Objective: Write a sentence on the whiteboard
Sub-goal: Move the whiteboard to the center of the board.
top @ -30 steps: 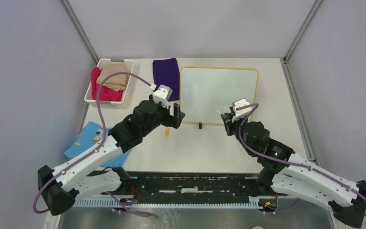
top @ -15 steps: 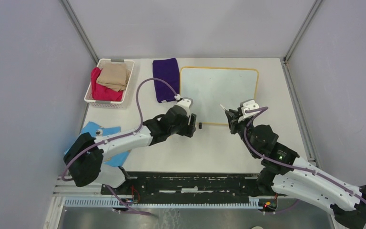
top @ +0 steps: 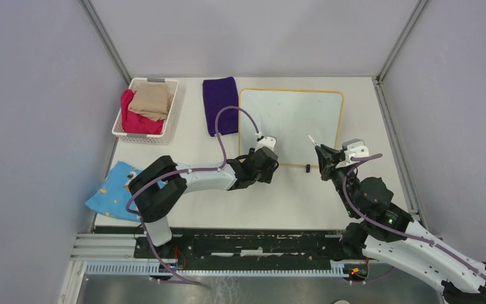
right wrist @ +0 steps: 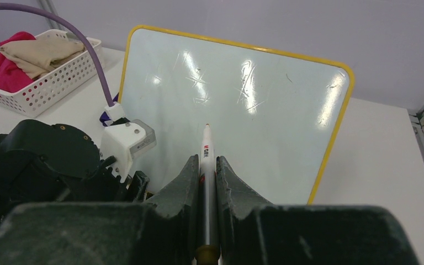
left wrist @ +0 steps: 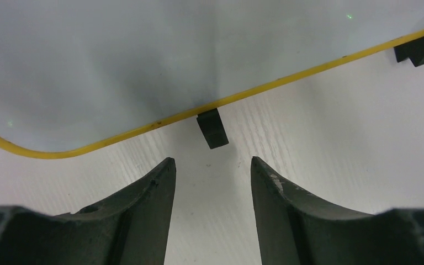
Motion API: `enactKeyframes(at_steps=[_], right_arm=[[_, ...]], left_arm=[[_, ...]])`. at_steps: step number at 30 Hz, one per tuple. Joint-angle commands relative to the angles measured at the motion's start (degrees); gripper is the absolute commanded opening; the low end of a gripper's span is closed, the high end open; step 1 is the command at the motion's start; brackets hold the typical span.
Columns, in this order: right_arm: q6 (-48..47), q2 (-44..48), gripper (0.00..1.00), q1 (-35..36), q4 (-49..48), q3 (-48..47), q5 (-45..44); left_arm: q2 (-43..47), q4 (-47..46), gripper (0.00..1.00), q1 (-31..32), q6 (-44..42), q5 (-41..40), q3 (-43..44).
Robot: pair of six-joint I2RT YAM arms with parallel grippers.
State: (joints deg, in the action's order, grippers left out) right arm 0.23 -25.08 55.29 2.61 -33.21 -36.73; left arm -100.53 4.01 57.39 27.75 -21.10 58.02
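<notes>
The whiteboard stands propped up at the back of the table, glossy white with a yellow frame, and no sentence is in view on it. My right gripper is shut on a white marker, whose tip points at the whiteboard from over its near edge. My left gripper is low at the board's near left corner. In the left wrist view it is open and empty, just short of a black foot under the yellow frame. A second foot shows further right.
A white basket with red and beige cloths stands at the back left. A purple cloth lies beside the board. A blue cloth lies near the left front. My left arm fills the lower left of the right wrist view.
My left arm has stretched right and down to the board's near edge, its jaws narrowing. My right gripper has shifted right with the marker.
</notes>
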Motion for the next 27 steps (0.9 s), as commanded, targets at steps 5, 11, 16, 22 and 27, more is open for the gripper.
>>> enactKeyframes(at_steps=[5, 11, 16, 22, 27], right_arm=[[-2.2, 0.8, 0.0, 0.1, 0.3, -0.5, -1.5], [-2.1, 0.9, 0.0, 0.0, 0.1, -0.3, -1.3], [-1.6, 0.9, 0.0, 0.1, 0.0, 0.0, -0.9], [-0.8, 0.9, 0.0, 0.1, 0.8, -0.4, -0.7], [-0.4, 0.8, 0.0, 0.0, 0.9, -0.4, -0.4]], left_arm=[[-5.0, -3.8, 0.53, 0.6, 3.5, -6.6, 5.3], [-6.1, -6.8, 0.46, 0.6, 4.5, -6.5, 4.9], [-6.9, -8.1, 0.35, 0.6, 4.5, -6.7, 4.2], [-7.5, -8.5, 0.28, 0.6, 5.0, -7.1, 3.4], [-6.6, -8.0, 0.18, 0.6, 5.8, -8.1, 1.5]])
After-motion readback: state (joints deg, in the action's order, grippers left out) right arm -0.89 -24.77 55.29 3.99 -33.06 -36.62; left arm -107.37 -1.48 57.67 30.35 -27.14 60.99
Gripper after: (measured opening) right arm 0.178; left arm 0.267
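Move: The left clip on the whiteboard's near edge lies about 3 cm ahead of the left hand, 1 cm to its right and 2 cm below. Of that clip, the whiteboard's middle is some 13 cm farther out and 8 cm to the right, and the right clip about 14 cm to the right along the same edge. From the right hand, the left clip is roughly 8 cm ahead, 17 cm to the left and 27 cm below. The left fingers close from just over half open to about a quarter and pinch the left clip on the whiteboard's near edge from both sides. To get there the hand eases about 3 cm forward, with a little travel right and down, and turns some 5 degrees counter-clockwise. ##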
